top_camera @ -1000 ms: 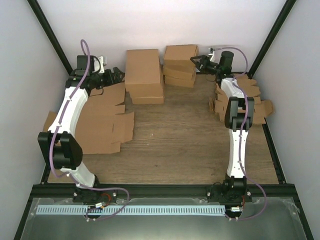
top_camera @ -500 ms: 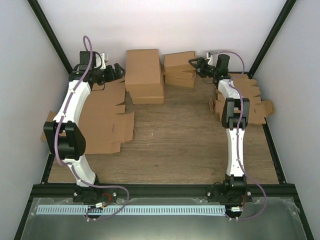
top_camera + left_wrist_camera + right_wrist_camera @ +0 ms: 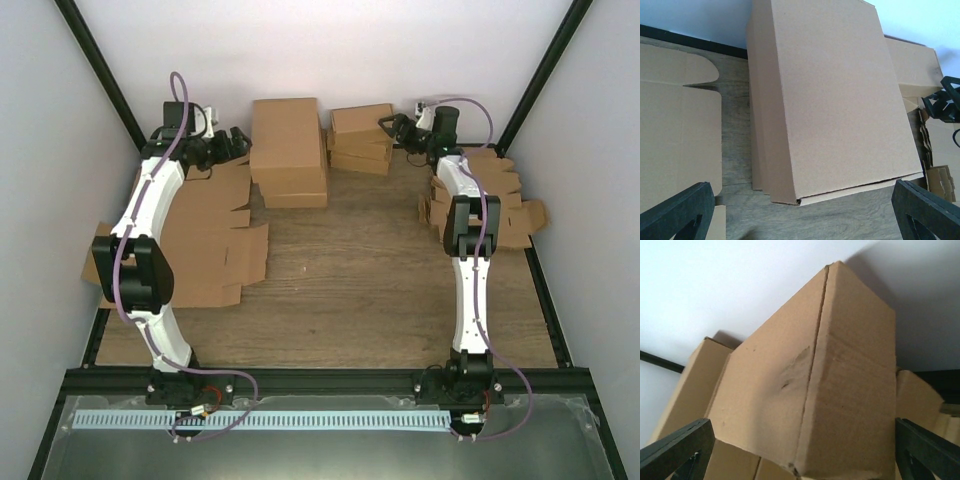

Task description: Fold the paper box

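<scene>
The paper box (image 3: 360,118), small, brown and folded shut, lies on top of a stack of like boxes at the back of the table. In the right wrist view it (image 3: 830,380) fills the space just ahead of my right gripper (image 3: 800,455), whose jaws are wide open on either side of it. From above, my right gripper (image 3: 388,128) is at the box's right end. My left gripper (image 3: 238,143) is open and empty, left of a stack of big folded boxes (image 3: 288,150). That stack fills the left wrist view (image 3: 835,95) ahead of the left gripper (image 3: 800,215).
Large flat cardboard sheets (image 3: 205,235) cover the left of the table under the left arm. A pile of small die-cut pieces (image 3: 485,200) lies at the right by the right arm. The cage's black posts and white walls close in the back corners.
The top small box has come down from a raised position onto its stack. The right gripper has shifted slightly down with it. The left arm has swung its gripper a little toward the big boxes.
</scene>
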You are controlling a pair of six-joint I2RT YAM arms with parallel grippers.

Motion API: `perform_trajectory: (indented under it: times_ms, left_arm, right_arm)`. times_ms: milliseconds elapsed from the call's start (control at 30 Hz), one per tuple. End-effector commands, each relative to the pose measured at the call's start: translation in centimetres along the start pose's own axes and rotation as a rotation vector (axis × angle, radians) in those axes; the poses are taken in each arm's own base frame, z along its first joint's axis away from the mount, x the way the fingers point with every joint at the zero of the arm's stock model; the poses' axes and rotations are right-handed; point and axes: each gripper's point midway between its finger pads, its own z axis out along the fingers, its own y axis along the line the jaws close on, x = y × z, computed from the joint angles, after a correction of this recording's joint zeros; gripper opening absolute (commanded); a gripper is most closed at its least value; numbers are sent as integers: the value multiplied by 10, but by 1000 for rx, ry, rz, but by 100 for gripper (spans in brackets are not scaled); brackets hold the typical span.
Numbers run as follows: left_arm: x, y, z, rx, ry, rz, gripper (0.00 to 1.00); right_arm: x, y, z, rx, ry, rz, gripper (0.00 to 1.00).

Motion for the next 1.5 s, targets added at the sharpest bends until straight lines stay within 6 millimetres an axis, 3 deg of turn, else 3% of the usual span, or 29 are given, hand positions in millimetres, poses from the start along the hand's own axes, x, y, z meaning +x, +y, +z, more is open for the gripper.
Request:
perform_trajectory:
  times_ms: [0, 300, 400, 567, 667, 867, 1000, 1233, 1367, 1467]
  left_arm:
    - [-9, -1, 0, 11, -11, -1, 100]
    - [-9, 0, 0, 4, -5, 3, 100]
    - [-8, -1, 0, 3, -3, 9, 100]
    - [-7, 0, 1, 3, 14, 31, 100]
    - [-6, 2, 8, 3, 30, 37, 100]
    - [-9, 2, 30, 47, 69, 47, 96]
    - [-14, 2, 43, 68, 80, 49, 87]
    - [-22, -5, 58, 140, 72, 33, 84]
    - [-19, 0, 71, 143, 94, 10, 76]
    - [-16, 0, 79, 165, 105, -8, 72]
  right_arm:
    - [-33, 38, -12, 40, -71, -186, 100]
    - [-45, 51, -9, 94, -137, -292, 100]
    - [-47, 63, -12, 70, -130, -373, 100]
    - [-60, 89, -34, 104, -161, -496, 100]
    - [-64, 92, -43, 148, -173, -519, 100]
    - [-43, 107, -48, 146, -107, -589, 98]
    - [-18, 117, -45, 122, -59, -624, 79]
    - [21, 116, -28, 66, 13, -594, 23]
    - [35, 108, -12, 50, 30, -593, 2]
    - [37, 104, -2, 36, 30, -582, 1]
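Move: Just to the right of the open right hand's reach ends nothing of note; the small top box lies about 8 cm to its left, 4 cm ahead and 3 cm lower, with the tall large-box stack roughly 27 cm left and 4 cm nearer the base. From the left hand that stack's middle is some 12 cm right, 10 cm ahead and 17 cm down; the small box is about 31 cm right, 18 cm ahead and 12 cm lower. Drawing off the small box's right end, the right hand rises about 12 cm, then drops back roughly half of that while swinging left and back around to the box's front, rolling some 25 degrees left side down, tipping up and shutting its fingers. After waiting, the left hand pushes about 6 cm forward and 3 cm down to the large box's left edge, fingers closing by a quarter. ##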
